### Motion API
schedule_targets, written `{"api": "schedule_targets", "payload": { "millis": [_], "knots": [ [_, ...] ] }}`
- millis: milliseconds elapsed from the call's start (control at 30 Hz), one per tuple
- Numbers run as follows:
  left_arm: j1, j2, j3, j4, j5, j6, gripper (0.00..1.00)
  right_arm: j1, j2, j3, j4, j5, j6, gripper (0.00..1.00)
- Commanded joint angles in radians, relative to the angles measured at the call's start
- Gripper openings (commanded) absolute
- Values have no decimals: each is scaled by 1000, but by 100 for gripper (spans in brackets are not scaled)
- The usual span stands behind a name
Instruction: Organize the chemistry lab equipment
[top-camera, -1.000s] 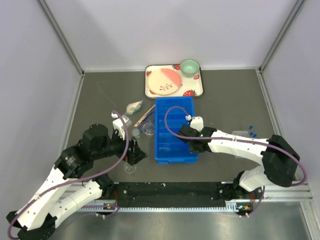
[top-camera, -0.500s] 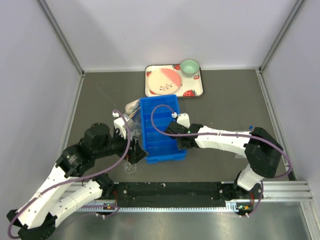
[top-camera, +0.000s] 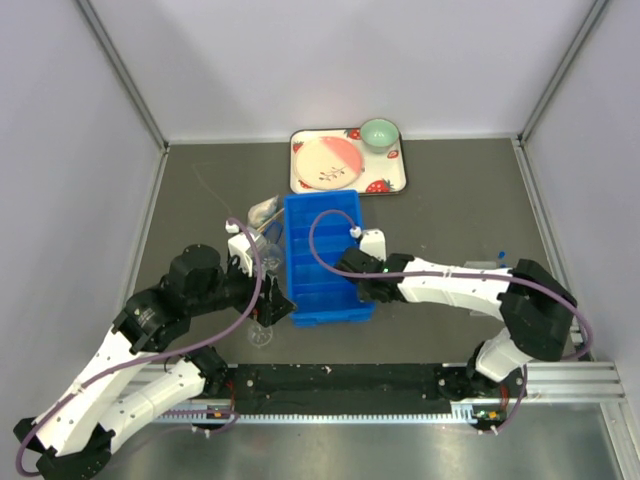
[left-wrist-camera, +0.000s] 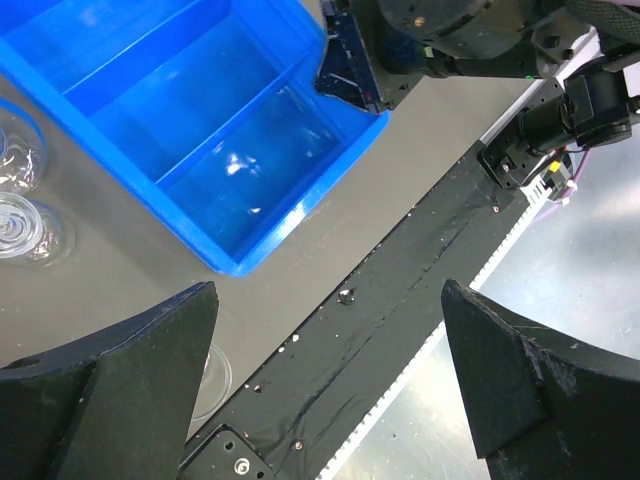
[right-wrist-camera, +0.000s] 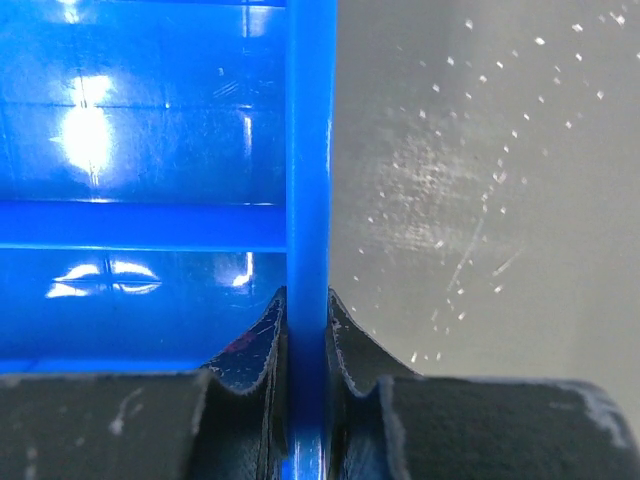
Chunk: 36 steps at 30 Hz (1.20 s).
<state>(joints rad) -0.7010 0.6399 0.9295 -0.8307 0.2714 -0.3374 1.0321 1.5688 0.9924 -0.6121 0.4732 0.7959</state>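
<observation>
A blue divided bin (top-camera: 320, 240) lies mid-table, slightly askew. My right gripper (top-camera: 364, 290) is shut on its right wall near the front corner; in the right wrist view the fingers (right-wrist-camera: 255, 345) pinch the blue wall (right-wrist-camera: 308, 150) from both sides. My left gripper (top-camera: 272, 312) hangs wide open by the bin's front left corner, holding nothing, its fingers well above the table top. Small clear glass dishes (left-wrist-camera: 18, 222) sit left of the bin (left-wrist-camera: 200, 130), and one more dish (top-camera: 261, 336) lies by the left finger. A clear plastic holder with small blue pieces beside it lies far right.
A strawberry-print tray (top-camera: 400, 168) with a pink plate (top-camera: 330, 163) and a green bowl (top-camera: 379, 133) stands at the back, just beyond the bin. A black rail (top-camera: 350, 380) runs along the near edge. Grey walls close in left and right.
The right gripper has dragged the blue bin leftward, up against the glassware beside it, and the bin now sits slightly turned. The left arm has hardly moved.
</observation>
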Motion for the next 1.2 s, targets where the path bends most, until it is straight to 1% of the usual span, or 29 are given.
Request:
{"api": "schedule_targets", "payload": {
  "millis": [0,300,567,800,833,867,900,967,1000,1067,1100,1167],
  "knots": [
    [5,1,25,48,8,6,99,-21,-58,-113,-89,48,72,0],
    [5,1,9,68,15,-3,99,-112,-180,-227,-90,25,77,0],
    [5,20,14,73,5,6,99,-194,-322,-325,-98,24,92,0],
    [5,15,-8,85,-14,-5,99,-201,-288,-301,-107,16,63,0],
    [5,11,-11,85,-20,-6,99,-202,-286,-295,-109,19,60,1],
    [5,9,-11,82,-24,-9,99,-201,-285,-291,-110,21,58,6],
    [5,7,-9,79,-40,-11,99,-202,-285,-288,-115,25,54,20],
    [5,12,2,52,-70,-20,99,-202,-291,-278,-123,33,52,39],
    [5,17,8,39,-121,-26,99,-202,-296,-271,-129,39,45,52],
    [5,30,23,10,-173,-44,99,-202,-312,-245,-144,53,31,58],
    [5,36,26,-11,-228,-51,99,-202,-319,-233,-170,61,22,60],
    [5,55,40,-28,-294,-71,99,-201,-342,-190,-189,77,6,62]
  ]
}}
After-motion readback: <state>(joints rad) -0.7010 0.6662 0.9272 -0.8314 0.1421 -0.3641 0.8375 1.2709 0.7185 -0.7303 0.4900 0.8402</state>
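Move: The blue bin is already pinched by its right wall in the right hand, its middle about 9 cm left of that hand and 7 cm ahead; bare table lies to the right, up to the tube rack some 29 cm right and level with the hand. A glass beaker stands about 22 cm left and 8 cm ahead of the right hand, by the bin's left wall. From the left hand the bin's middle is roughly 12 cm ahead, 8 cm right and 20 cm below. The blue bin, still pinched by its right wall, is drawn level to the right by the right hand, about 10 cm away from the beaker and towards the tube rack, swinging some 15 degrees clockwise as it goes. After a short halt the fingers open to over half and let go of the wall, the hand easing about 2 cm farther right and slightly back and down. Late on, the open left hand starts about 2 cm forward. ##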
